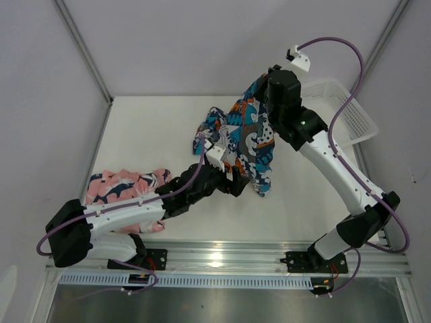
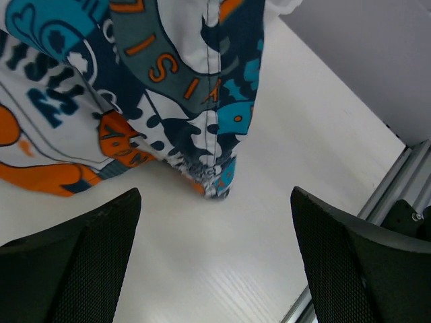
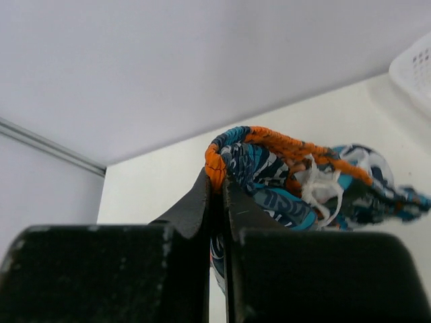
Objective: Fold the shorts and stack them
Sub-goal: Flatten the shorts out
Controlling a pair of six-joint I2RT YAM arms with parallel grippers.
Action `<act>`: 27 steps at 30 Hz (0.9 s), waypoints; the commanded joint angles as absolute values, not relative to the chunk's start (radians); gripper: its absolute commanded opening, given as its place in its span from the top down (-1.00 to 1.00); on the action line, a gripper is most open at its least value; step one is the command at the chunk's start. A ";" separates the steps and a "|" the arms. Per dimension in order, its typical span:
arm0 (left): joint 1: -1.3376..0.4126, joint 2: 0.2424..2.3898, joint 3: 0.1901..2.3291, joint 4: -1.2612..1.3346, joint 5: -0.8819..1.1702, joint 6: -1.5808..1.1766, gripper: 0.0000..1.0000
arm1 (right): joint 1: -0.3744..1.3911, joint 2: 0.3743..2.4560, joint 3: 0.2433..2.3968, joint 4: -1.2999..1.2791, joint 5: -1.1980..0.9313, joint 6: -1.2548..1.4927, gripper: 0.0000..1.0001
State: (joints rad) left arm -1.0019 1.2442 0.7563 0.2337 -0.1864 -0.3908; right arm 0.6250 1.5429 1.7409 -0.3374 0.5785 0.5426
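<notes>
The blue, teal, orange and white shorts [image 1: 242, 138] hang above the table, held up at the waistband by my right gripper [image 1: 259, 91]. Seen from the right wrist, the right gripper [image 3: 219, 185] is shut on the orange waistband of the patterned shorts [image 3: 283, 171]. Their lowest corner [image 2: 215, 185] hangs clear of the table. My left gripper [image 1: 232, 185] is low beside that hanging hem, open wide; in the left wrist view the left gripper [image 2: 215, 229] has only bare table between its fingers [image 2: 87, 249]. The pink shorts [image 1: 121, 188] lie crumpled at the near left, partly under the left arm.
A white mesh basket [image 1: 343, 114] stands at the far right behind the right arm. The table's metal front rail [image 1: 222, 259] runs along the near edge, also visible as the rail [image 2: 390, 202] to the right of the left gripper. Grey walls enclose the table.
</notes>
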 commanded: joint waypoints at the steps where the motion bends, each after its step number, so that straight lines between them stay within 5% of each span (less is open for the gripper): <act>1: -1.032 1.244 0.701 0.448 -0.239 -0.347 -0.87 | 0.624 1.528 1.853 -0.298 0.653 0.489 1.00; 27: -1.060 1.414 0.607 0.503 -0.364 -0.397 -0.80 | 0.624 1.586 1.922 -0.327 0.581 0.575 1.00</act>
State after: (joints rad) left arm -1.0500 1.4033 0.6170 0.4816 -0.3378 -0.3531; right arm 0.6247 1.5925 1.8763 -0.3481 0.5682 0.5568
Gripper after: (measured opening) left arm 0.904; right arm 0.036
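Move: The patterned shorts hang from the closed right hand. Their lowest leg corner is about 5 cm ahead of the left hand, 8 cm to its right and 9 cm below; from the right hand it is some 14 cm back, 4 cm right and 31 cm down. The other leg's end lies roughly 24 cm ahead of the left hand, 9 cm left and 18 cm below. The pink shorts lie about 33 cm to the left hand's left, 1 cm ahead, 18 cm below. Downward goes the left hand, some 7 cm in all after a brief hesitation, edging slightly forward, its fingers wide open and pointing forward-right at the hanging leg corner. The right hand keeps its shut grip on the waistband, lifts it about 5 cm more, then eases back down by about 1 cm and nearly stops. ##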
